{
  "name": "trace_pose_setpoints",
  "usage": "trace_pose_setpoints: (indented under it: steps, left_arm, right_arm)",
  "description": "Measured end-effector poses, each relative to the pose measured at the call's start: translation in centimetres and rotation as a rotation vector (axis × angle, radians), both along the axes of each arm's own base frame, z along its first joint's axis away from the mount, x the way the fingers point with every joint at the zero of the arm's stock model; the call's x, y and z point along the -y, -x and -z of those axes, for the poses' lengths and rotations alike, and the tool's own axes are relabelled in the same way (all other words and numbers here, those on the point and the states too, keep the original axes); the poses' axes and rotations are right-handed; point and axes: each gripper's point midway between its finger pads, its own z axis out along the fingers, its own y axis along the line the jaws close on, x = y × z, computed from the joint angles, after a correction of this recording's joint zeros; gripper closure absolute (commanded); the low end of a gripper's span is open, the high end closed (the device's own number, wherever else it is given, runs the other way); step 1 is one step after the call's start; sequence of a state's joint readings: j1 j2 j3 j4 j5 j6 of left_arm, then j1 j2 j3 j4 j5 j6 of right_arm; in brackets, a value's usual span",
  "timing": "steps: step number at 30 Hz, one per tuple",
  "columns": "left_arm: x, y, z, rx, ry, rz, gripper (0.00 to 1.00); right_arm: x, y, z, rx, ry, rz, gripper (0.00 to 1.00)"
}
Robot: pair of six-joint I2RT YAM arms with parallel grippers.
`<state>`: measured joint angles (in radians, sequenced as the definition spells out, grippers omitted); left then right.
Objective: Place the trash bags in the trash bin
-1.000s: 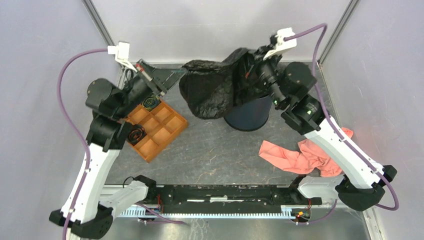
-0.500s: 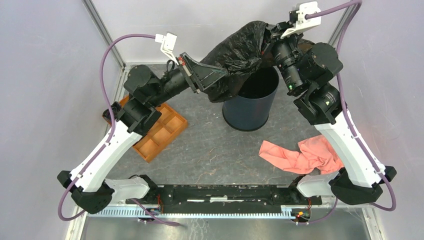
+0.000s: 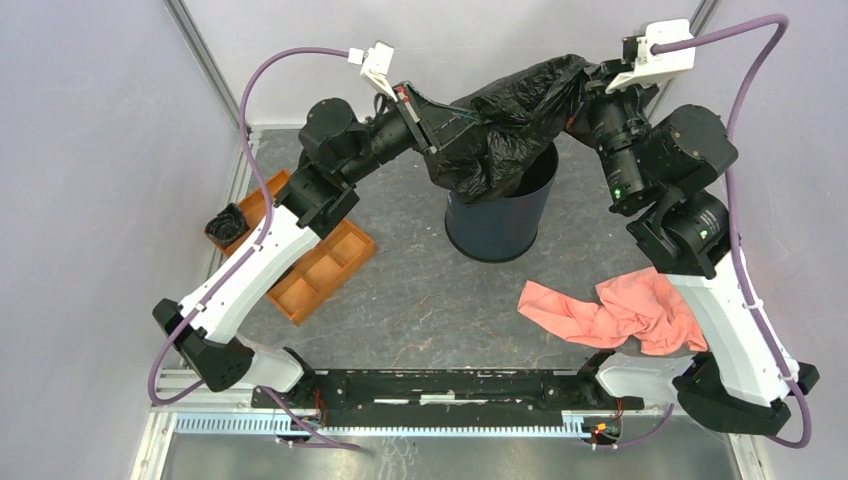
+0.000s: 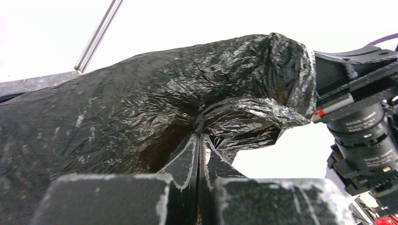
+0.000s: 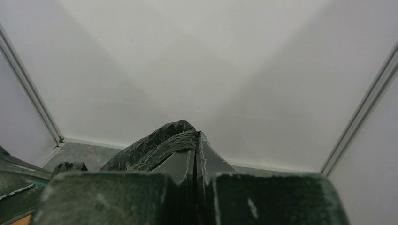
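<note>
A large black trash bag (image 3: 505, 120) hangs stretched between both grippers, sagging over the far rim of the navy trash bin (image 3: 495, 228). My left gripper (image 3: 440, 135) is shut on the bag's left edge. In the left wrist view its fingertips (image 4: 201, 138) pinch a fold of the film (image 4: 117, 108). My right gripper (image 3: 582, 88) is shut on the bag's right end, high above the bin. In the right wrist view the gripper (image 5: 197, 138) clamps a ridge of bag (image 5: 155, 143). A small black coil lies at the left in the tray.
An orange compartment tray (image 3: 322, 262) lies on the table under the left arm. A pink cloth (image 3: 610, 310) lies crumpled at the right, near the right arm's base. The enclosure's walls and metal posts stand close behind the bin.
The right arm has risen, lifting the bag's right end. The left gripper swung right toward the bin; the right gripper moved up and right. The small coil in the tray came into view.
</note>
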<state>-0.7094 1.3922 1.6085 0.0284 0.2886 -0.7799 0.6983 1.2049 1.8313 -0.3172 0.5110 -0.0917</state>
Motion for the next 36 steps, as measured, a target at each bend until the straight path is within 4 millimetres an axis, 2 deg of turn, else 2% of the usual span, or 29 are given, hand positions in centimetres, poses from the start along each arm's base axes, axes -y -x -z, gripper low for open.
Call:
trace_pose_setpoints:
  steps: [5,9,13,19,24,26,28,30,33,34,36]
  left_arm:
    - [0.2,-0.7,-0.3,0.004,-0.008,-0.018,0.98]
    - [-0.5,-0.5,-2.3,0.053,0.012,-0.045,0.98]
    - [-1.2,-0.7,-3.9,0.1,0.025,-0.088,0.98]
    - [-0.9,-2.7,-3.4,0.094,0.014,-0.153,0.98]
    - [1.4,-6.2,-1.9,0.07,-0.014,-0.181,0.97]
    - [2.5,-7.7,-0.8,0.059,-0.035,-0.188,0.91]
    - [3.2,-8.8,0.5,0.039,-0.063,-0.195,0.78]
    - [3.7,-9.4,1.9,0.02,-0.1,-0.198,0.58]
    - [3.4,-9.4,3.5,0.006,-0.171,-0.208,0.2]
    - [3.0,-9.2,3.7,0.007,-0.193,-0.213,0.11]
    - [1.8,-8.5,4.0,0.013,-0.231,-0.237,0.01]
  right_arm:
    - [0.4,1.1,0.7,-0.034,0.016,-0.025,0.99]
    - [-0.1,2.3,1.6,-0.053,0.035,-0.094,0.99]
    - [-0.8,2.4,2.6,-0.066,0.055,-0.135,1.0]
    - [-1.5,-0.4,4.0,-0.136,0.086,-0.059,1.0]
    - [-0.7,-2.3,7.7,-0.217,0.146,0.052,1.0]
    - [-0.1,-3.2,9.0,-0.244,0.17,0.088,1.0]
    - [0.7,-4.5,10.2,-0.272,0.185,0.123,1.0]
    - [1.3,-5.5,11.6,-0.302,0.199,0.14,1.0]
    - [2.2,-6.3,12.8,-0.332,0.207,0.144,1.0]
    - [2.5,-6.5,12.8,-0.334,0.202,0.146,1.0]
    - [3.0,-6.7,12.6,-0.328,0.191,0.143,1.0]
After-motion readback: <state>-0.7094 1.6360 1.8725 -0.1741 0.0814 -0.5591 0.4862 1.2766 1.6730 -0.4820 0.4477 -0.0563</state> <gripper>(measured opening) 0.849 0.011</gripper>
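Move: The trash bin's middle lies about 7 cm ahead, 6 cm to the right and some 37 cm below my left hand. From my right hand it is roughly 6 cm ahead, 8 cm to the left and 44 cm down. I already hold the black trash bag in both hands. Its bulk is about 6 cm right, 2 cm ahead and 5 cm below my left hand; the wooden tray lies 33 cm left, 4 cm ahead and 50 cm below that hand. I keep the bag pinched in my right hand, ease it back a little, then push forward and down, ending about 13 cm lower with the fingers tipped some 20 degrees downward. My left hand first lifts about 4 cm, then carries its part of the bag some 9 cm forward and down over the bin, opens its fingers and lets go while rolling slightly. ##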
